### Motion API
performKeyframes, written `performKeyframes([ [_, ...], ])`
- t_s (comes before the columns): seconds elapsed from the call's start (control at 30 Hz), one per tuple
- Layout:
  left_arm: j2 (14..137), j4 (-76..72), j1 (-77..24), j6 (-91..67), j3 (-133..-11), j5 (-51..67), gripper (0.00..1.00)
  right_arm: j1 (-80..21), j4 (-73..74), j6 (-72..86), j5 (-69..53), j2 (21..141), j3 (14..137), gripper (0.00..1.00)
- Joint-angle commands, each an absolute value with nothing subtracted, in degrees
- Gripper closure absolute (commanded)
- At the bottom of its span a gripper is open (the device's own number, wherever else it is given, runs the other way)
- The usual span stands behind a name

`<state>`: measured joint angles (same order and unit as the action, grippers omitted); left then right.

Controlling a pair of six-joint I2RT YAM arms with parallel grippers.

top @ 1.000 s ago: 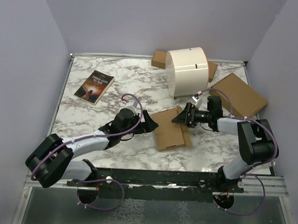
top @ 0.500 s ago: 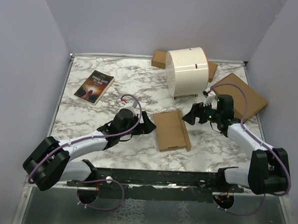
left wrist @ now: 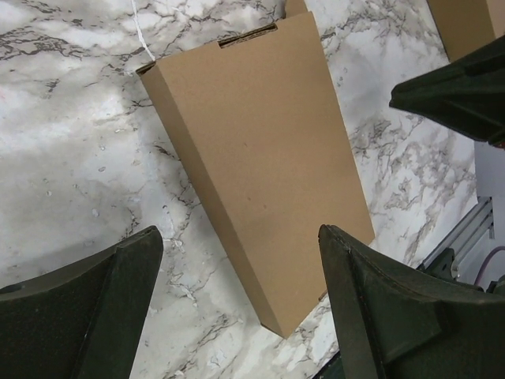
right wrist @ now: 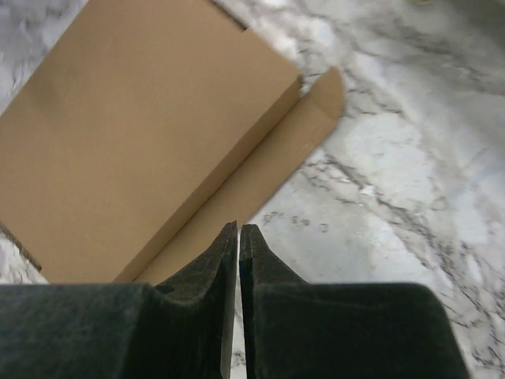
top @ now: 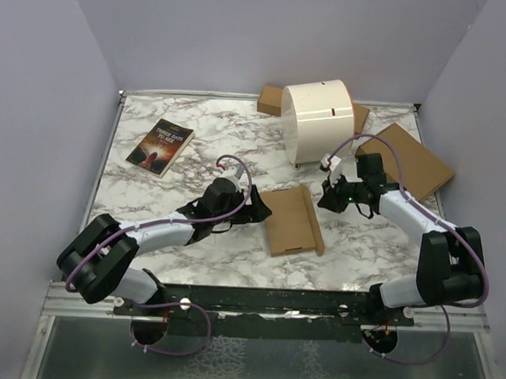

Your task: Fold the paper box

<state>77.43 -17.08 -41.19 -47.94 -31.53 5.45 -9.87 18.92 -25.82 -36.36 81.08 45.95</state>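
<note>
The paper box (top: 289,221) lies flat on the marble table, a thin closed brown shape with a narrow flap (top: 313,218) lying along its right side. My left gripper (top: 257,208) is open at the box's left edge. In the left wrist view the box (left wrist: 260,150) shows between the spread fingers (left wrist: 87,308), which hold nothing. My right gripper (top: 327,198) is shut and empty, just right of the box's far right corner. In the right wrist view its closed fingertips (right wrist: 238,229) hover beside the flap (right wrist: 268,170) and the box (right wrist: 134,134).
A book (top: 160,146) lies at the far left. A white cylinder (top: 317,123) stands at the back, with small cardboard pieces (top: 269,99) behind it. A larger brown cardboard box (top: 406,160) lies at the far right. Purple walls enclose the table.
My right gripper drew back to the right from the box's far right corner and shut. My left gripper stayed at the box's left edge. The box now lies flat.
</note>
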Motion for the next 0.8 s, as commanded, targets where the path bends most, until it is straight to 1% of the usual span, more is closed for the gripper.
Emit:
performKeyframes([
  [0.0,81.87,-19.27,-41.03,-46.57,-34.39,9.0,0.18,-13.61,24.37,-33.58,-35.42,82.5,46.08,0.94],
  [0.33,92.25,-15.64,-40.94,-42.57,-43.12,9.59,0.21,-19.49,25.4,-35.06,-37.13,86.2,46.09,0.94],
  [0.57,93.14,-11.56,-39.9,-39.49,-46.41,7.12,0.21,-24.12,25.49,-35.01,-39.6,88.31,47.67,0.92],
  [0.77,92.25,-9.8,-37.26,-37.12,-47.73,6.85,0.21,-25.95,27.19,-32.51,-46.16,93.09,52.46,0.9],
])
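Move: The paper box's side flap lies about 3 cm left of the right fingertips, 4 cm back and 4 cm lower; the box body is some 9 cm left and 5 cm back. A white drum stands roughly 26 cm ahead and 1 cm left, its middle some 6 cm higher. From the left hand, the box's middle is about 8 cm right, 4 cm back and 6 cm below. Shut right fingers sink, sweeping about 7 cm left, 6 back into the side flap; open left dips forward. ##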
